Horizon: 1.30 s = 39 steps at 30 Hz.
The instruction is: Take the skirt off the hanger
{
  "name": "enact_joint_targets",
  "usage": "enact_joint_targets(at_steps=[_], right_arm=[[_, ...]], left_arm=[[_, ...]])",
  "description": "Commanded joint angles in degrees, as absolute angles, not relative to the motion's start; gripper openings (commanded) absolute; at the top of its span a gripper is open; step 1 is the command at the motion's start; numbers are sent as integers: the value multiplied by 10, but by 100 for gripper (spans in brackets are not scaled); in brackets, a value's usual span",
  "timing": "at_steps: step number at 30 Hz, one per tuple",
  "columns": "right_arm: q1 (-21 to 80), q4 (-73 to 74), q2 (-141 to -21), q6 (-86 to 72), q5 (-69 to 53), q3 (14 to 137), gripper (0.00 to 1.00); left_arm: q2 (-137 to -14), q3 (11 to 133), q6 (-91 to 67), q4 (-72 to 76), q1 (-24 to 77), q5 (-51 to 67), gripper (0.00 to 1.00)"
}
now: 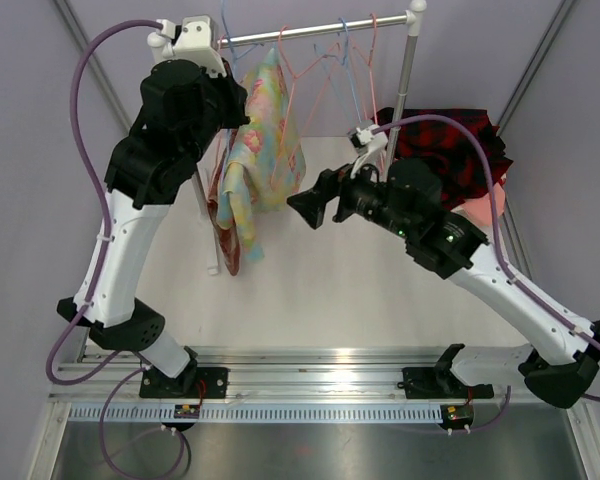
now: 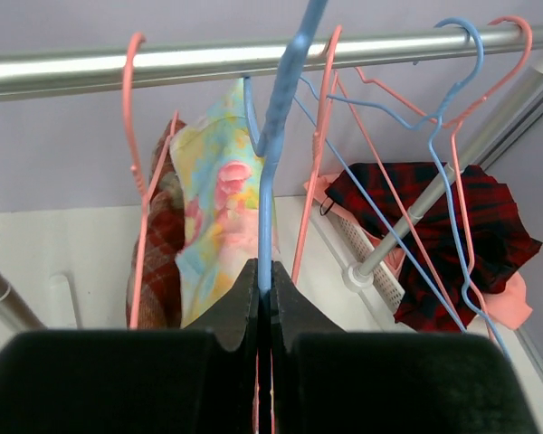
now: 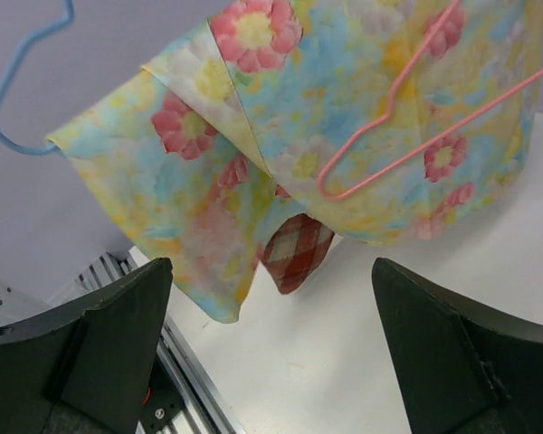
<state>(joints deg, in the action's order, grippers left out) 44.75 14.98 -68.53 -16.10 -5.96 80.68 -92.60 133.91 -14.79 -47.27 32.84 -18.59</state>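
A floral skirt (image 1: 266, 140) in yellow, blue and pink hangs from a blue hanger (image 2: 270, 172) on the metal rail (image 1: 310, 30). My left gripper (image 2: 264, 267) is raised next to the rail and shut on the blue hanger's wire; in the top view it (image 1: 236, 100) sits just left of the skirt. The skirt also shows in the left wrist view (image 2: 213, 208). My right gripper (image 1: 302, 207) is open and empty, just right of the skirt's lower edge and pointing at it. In the right wrist view the skirt (image 3: 344, 99) fills the top, above the open gripper (image 3: 271, 271).
A red plaid garment (image 1: 226, 235) hangs behind and below the skirt. Several empty pink and blue hangers (image 1: 340, 55) hang on the rail. A dark red plaid cloth (image 1: 450, 150) lies in a white basket, with a pink cloth (image 1: 480, 212), right of the rack's post (image 1: 405, 85).
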Motion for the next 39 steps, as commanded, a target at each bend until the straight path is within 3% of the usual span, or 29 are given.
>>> enact_joint_targets(at_steps=[1, 8, 27, 29, 31, 32, 35, 37, 39], right_arm=[[515, 142, -727, -139, 24, 845, 99], [585, 126, -801, -117, 98, 901, 99], [649, 91, -909, -100, 141, 1002, 99], [656, 91, -917, -97, 142, 1004, 87], [657, 93, -918, -96, 141, 1001, 67], [657, 91, -917, -97, 135, 996, 45], [659, 90, -910, -97, 132, 984, 15], [658, 90, -900, -96, 136, 978, 4], [661, 89, -888, -95, 140, 969, 0]], left_arm=[[-882, 1344, -145, -435, 327, -197, 0], [-837, 1302, -168, -436, 330, -165, 0], [-763, 1216, -219, -413, 334, -109, 0], [-760, 1215, -223, -410, 334, -104, 0], [-756, 1214, -224, -407, 334, -104, 0], [-755, 1214, -223, -407, 334, -105, 0], [-751, 1213, -223, -407, 334, -106, 0], [-746, 1211, -227, -406, 334, -106, 0], [-744, 1205, -229, -403, 334, -105, 0]])
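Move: The middle of the floral skirt hangs about 11 cm ahead of the right hand, 10 cm to its left and roughly 2 cm below it. From that hand, the brown checked cloth is some 7 cm ahead, 17 cm left and 10 cm lower, while the empty pink hanger is about 14 cm ahead, 4 cm left and 5 cm higher. The left hand already holds the blue hanger; the skirt's middle lies some 2 cm ahead of that hand, 4 cm right and 12 cm below. The right hand sweeps about 15 cm left to the near part of the floral skirt with its fingers wide open, dipping a few centimetres early and partly rising again, then shuts them as it arrives and pinches the cloth beside the waistband seam. Meanwhile the left hand keeps its shut grip on the blue hanger and draws it back about 7 cm towards the base, its left side rolling down and the hand turning slightly clockwise, some 10 degrees in all. ##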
